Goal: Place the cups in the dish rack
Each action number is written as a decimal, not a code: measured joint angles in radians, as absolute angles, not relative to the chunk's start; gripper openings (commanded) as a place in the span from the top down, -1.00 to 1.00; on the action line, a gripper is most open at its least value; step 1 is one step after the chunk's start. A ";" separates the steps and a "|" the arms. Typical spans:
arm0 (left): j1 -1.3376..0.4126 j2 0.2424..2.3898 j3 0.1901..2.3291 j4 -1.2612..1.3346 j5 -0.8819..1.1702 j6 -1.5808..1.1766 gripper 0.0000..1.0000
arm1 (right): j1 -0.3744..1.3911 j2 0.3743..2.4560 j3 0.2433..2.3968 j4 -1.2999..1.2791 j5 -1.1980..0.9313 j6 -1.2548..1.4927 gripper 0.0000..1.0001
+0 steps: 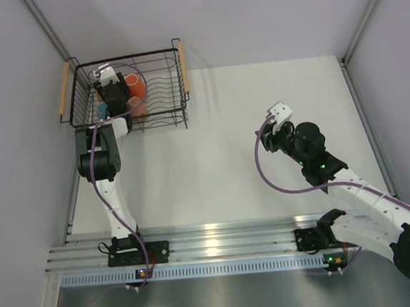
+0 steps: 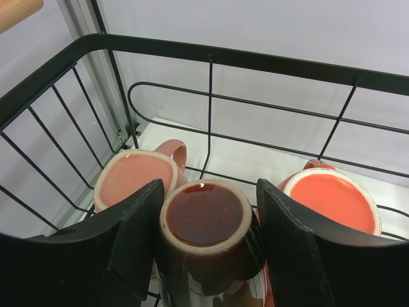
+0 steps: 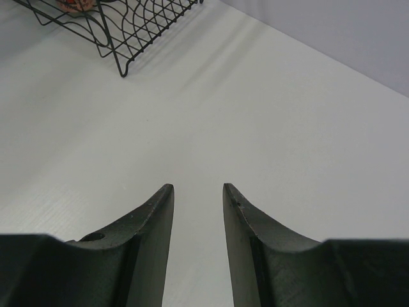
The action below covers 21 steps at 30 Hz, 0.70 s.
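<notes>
In the left wrist view a dark brown cup (image 2: 204, 214) stands upside down between my left gripper's (image 2: 209, 192) fingers, which are opening around it inside the dish rack (image 2: 255, 62). A salmon-pink cup (image 2: 134, 176) sits just left of it and a bright orange cup (image 2: 332, 201) to its right, both bottom up. From above, the left gripper (image 1: 114, 97) hangs over the rack's (image 1: 128, 57) left half, beside an orange cup (image 1: 133, 83) and a light blue cup (image 1: 102, 107). My right gripper (image 1: 280, 112) stands open above the bare table, holding nothing.
The rack sits in the table's far left corner, close to the left wall, with wooden handles (image 1: 182, 66) on its sides. In the right wrist view the right gripper (image 3: 198, 187) faces white tabletop, and the rack's corner (image 3: 128, 38) shows at upper left.
</notes>
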<state>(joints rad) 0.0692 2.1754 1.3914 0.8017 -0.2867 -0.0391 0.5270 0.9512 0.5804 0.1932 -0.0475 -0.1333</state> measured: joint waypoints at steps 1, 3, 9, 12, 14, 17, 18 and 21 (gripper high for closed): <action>0.069 2.175 1.391 0.801 -0.287 -0.039 -0.37 | 0.527 0.951 0.580 0.193 -0.047 -0.133 0.25; 0.068 2.175 1.391 0.802 -0.289 -0.039 -0.46 | 0.527 0.951 0.580 0.193 -0.047 -0.133 0.25; 0.063 2.176 1.391 0.802 -0.294 -0.040 -0.74 | 0.527 0.951 0.580 0.193 -0.048 -0.133 0.25; 0.062 2.176 1.391 0.802 -0.295 -0.039 -0.74 | 0.527 0.951 0.580 0.193 -0.048 -0.133 0.25; 0.062 2.176 1.391 0.802 -0.295 -0.039 -0.74 | 0.527 0.951 0.580 0.192 -0.048 -0.133 0.25; 0.062 2.176 1.391 0.801 -0.297 -0.039 -0.74 | 0.527 0.951 0.580 0.193 -0.049 -0.133 0.25; 0.062 2.176 1.391 0.801 -0.299 -0.039 -0.74 | 0.527 0.951 0.580 0.192 -0.049 -0.133 0.25; 0.062 2.176 1.391 0.801 -0.301 -0.039 -0.75 | 0.527 0.951 0.580 0.193 -0.049 -0.133 0.25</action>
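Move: The left hand is inside the dish rack, with the upside-down brown cup still between its fingers; the cup's middle is at the hand point and some 3 cm lower. The peach cup is about 3 cm ahead and 5 cm left, the orange cup roughly 4 cm ahead and 7 cm right, and the blue cup about 6 cm back and 4 cm left, all slightly below the hand. From the idle right hand, the brown cup lies some 28 cm ahead and 47 cm left, a little lower. The left fingers spread straight away from about two thirds open to nearly wide open and let go of the brown cup they were holding by its sides, so that the squeeze on it ends and clear space shows around its upturned base. The hand itself stays in place among the cups, pointing forward and somewhat left with no turn of the wrist, and waits there with the fingers open. ##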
